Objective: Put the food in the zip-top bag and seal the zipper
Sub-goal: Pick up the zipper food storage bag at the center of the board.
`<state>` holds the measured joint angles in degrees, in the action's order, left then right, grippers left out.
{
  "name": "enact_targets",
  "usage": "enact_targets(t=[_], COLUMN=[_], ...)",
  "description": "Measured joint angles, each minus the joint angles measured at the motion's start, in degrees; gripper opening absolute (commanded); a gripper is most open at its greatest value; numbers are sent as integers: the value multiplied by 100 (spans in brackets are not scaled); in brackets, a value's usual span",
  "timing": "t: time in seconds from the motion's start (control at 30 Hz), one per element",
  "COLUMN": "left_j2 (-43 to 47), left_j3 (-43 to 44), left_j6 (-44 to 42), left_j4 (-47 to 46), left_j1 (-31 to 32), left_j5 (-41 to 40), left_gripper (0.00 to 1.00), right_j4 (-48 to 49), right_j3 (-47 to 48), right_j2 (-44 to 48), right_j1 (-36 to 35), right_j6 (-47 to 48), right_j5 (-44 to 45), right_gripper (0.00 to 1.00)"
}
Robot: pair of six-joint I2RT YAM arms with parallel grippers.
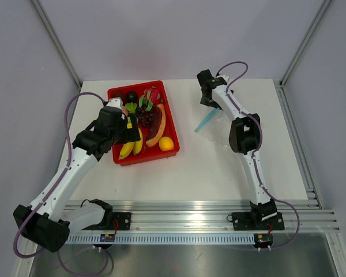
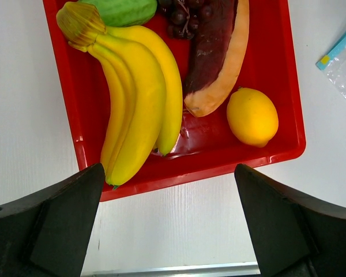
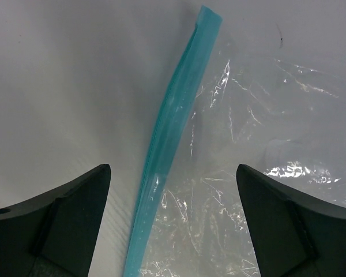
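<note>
The food lies in a red tray (image 1: 147,159): a yellow banana bunch (image 2: 141,98), a yellow citrus (image 2: 252,116), an orange papaya slice (image 2: 219,57), purple grapes (image 2: 181,17) and a green piece (image 2: 124,10). My left gripper (image 2: 170,171) hangs open above the tray's near rim (image 2: 202,167), holding nothing. The clear zip-top bag (image 3: 265,173) lies flat on the white table to the tray's right. Its teal zipper (image 3: 173,133) runs between the open fingers of my right gripper (image 3: 173,170), which hovers over it. From above, the left gripper (image 1: 126,134) covers the tray's left side and the right gripper (image 1: 210,101) stands over the bag (image 1: 219,124).
An aluminium rail (image 1: 196,205) runs along the table's near edge by the arm bases. Grey walls with metal posts close in the back and both sides. White tabletop (image 1: 207,167) lies between the tray and the bag.
</note>
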<state>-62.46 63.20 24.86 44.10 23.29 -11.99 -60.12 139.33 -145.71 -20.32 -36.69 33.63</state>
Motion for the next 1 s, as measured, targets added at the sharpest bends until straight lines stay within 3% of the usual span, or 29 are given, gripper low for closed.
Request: enact_targets(t=[0.17,0.4,0.43,0.53,0.57,0.77,1.0], left_j2=[-39,-39,-39,-39,-39,-39,-94], left_j3=[-4,-4,-4,-4,-4,-4,-4], left_j6=[-7,-68,-68,-68,-66,-61,116], left_j4=[-4,-2,-4,-4,-7,-11,-127], left_j1=[0,0,0,0,0,0,0], left_j5=[28,28,28,63,81,186,730], left_gripper=[99,99,99,99,99,99,96], right_j4=[-70,-26,-7,155,179,302,990], right_j3=[20,-232,-339,-682,-776,-1246,-2507], right_j2=[-254,-251,-240,-105,-39,444,1729], right_j1=[-26,-26,-28,-39,-42,-76,-234], right_j6=[9,-11,-7,31,42,50,389], right_j5=[0,81,101,173,170,160,-313], right_gripper=[87,58,47,31,21,20,18])
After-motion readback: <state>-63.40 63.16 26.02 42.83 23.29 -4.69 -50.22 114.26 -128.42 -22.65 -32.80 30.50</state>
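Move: Under the open right fingers, some 5 cm down and about 2 cm nearer the base, lies the middle of the bag's blue zipper, running from near-left to far-right. The bag's clear body spreads from it, centred roughly 8 cm back and 4 cm right of this hand. The red tray's middle is about 24 cm left and 6 cm back, its lemon 17 cm left and 16 cm back. From the left hand the zipper is some 24 cm ahead, 27 cm right and 19 cm below. Sinking about 4 cm while easing back 2 cm and tipping slightly steeper, the right hand closes its wide-open fingers on the bag's blue zipper edge near mid-length and pinches it. Keeping the pinch, it rises some 6.5 cm, drawing 3 cm back and finally a little left with a slight counter-clockwise turn. The left hand, open and empty, starts to the right by about 2 cm at the end. ##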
